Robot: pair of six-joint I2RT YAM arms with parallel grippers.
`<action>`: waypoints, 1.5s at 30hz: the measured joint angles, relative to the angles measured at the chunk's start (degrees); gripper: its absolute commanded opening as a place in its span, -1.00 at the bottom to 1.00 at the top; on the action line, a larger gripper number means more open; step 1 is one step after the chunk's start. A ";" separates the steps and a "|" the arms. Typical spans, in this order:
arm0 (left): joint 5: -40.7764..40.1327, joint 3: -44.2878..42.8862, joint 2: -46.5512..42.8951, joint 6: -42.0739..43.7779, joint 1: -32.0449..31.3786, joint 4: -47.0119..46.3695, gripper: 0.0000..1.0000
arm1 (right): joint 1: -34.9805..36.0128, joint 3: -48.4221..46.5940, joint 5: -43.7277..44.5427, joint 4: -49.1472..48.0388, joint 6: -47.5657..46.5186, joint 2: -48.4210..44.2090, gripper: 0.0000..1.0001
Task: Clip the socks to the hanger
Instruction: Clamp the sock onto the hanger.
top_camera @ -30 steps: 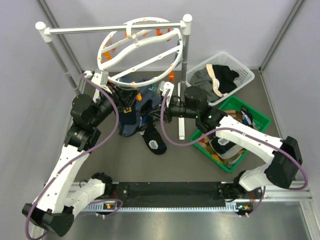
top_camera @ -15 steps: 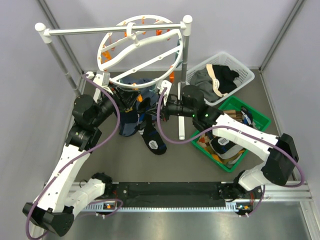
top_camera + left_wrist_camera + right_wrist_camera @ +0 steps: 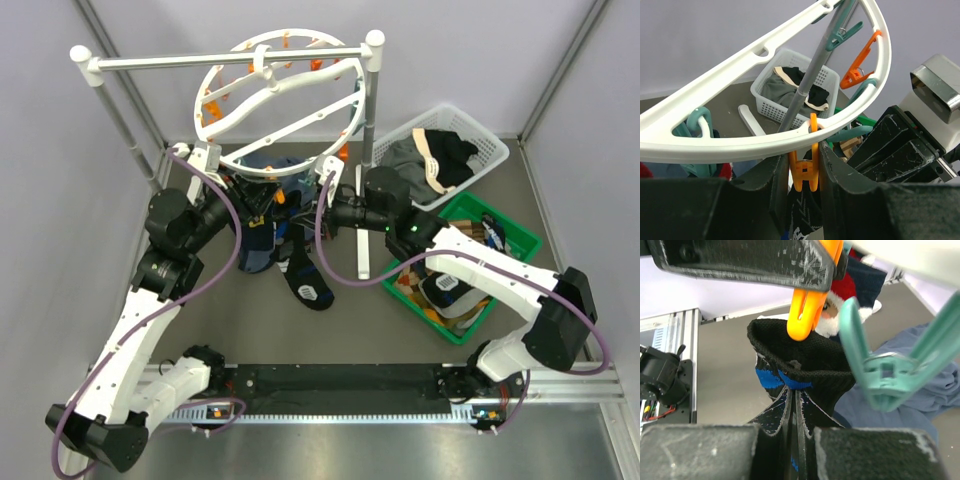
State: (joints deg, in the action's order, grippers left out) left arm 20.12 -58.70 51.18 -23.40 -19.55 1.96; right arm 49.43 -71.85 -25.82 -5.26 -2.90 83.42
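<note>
The hanger (image 3: pixel 280 95), a round white ring with orange and teal clips, hangs from the rack bar. My left gripper (image 3: pixel 804 185) sits just under the ring's near rim (image 3: pixel 740 145). It is shut on the handles of an orange clip (image 3: pixel 805 170). My right gripper (image 3: pixel 795 415) is shut on a black sock with a blue band (image 3: pixel 805 360). It holds the sock's cuff up against the orange clip's tips (image 3: pixel 807 310). In the top view that sock (image 3: pixel 305 280) hangs down between the two grippers. A teal clip (image 3: pixel 885 375) hangs close on the right.
A white rack (image 3: pixel 230 58) with two posts carries the hanger. A large blue-grey garment (image 3: pixel 255 245) lies under it. A white basket of clothes (image 3: pixel 445 150) and a green crate (image 3: pixel 470 265) stand to the right. A red and white sock (image 3: pixel 842 295) hangs behind the clip.
My right gripper has shifted a little left with the sock, closer to the orange clip, and the hanger ring has tilted slightly. The left gripper has kept its hold.
</note>
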 measured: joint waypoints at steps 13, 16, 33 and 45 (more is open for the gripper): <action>0.02 0.00 0.02 1.14 0.00 0.28 -1.00 | 0.09 -1.20 0.74 0.15 -0.07 0.02 -1.00; 0.07 0.00 0.15 1.27 0.00 0.33 -1.00 | 0.09 -1.73 0.96 0.13 -0.09 0.00 -1.00; 0.37 -1.51 0.48 2.01 0.00 2.78 0.14 | 0.09 -4.02 2.10 0.66 -0.09 0.09 -0.94; -3.04 -2.75 0.39 2.19 0.00 6.10 0.30 | -0.35 1.33 3.52 -0.98 0.24 -2.21 0.08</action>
State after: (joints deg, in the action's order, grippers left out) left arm 17.08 -61.45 51.57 -21.21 -19.55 8.05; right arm 49.08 -70.52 -22.31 -6.24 -2.66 81.21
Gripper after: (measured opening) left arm 0.640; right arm 0.519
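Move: The left hand holds the orange clip squeezed under the hanger rim; the cuff of the black sock lies about 5 cm below this hand and 2 cm to its right. For the right hand, which keeps that cuff pinched, the orange clip is roughly 4 cm above and 2 cm to the left, level fore and aft. A teal clip hangs some 4 cm ahead of the right hand, 2 cm to its right and 4 cm higher. While the left hand stays almost in place and keeps the orange clip squeezed, the right hand lifts the pinched sock cuff straight up about 3 cm to the clip's jaws, easing barely a centimetre forward. Near the top the left fingers spread and release the clip onto the cuff, then the right fingers open too, let go of the sock and back away some 2 cm down and 1 cm to the right. ##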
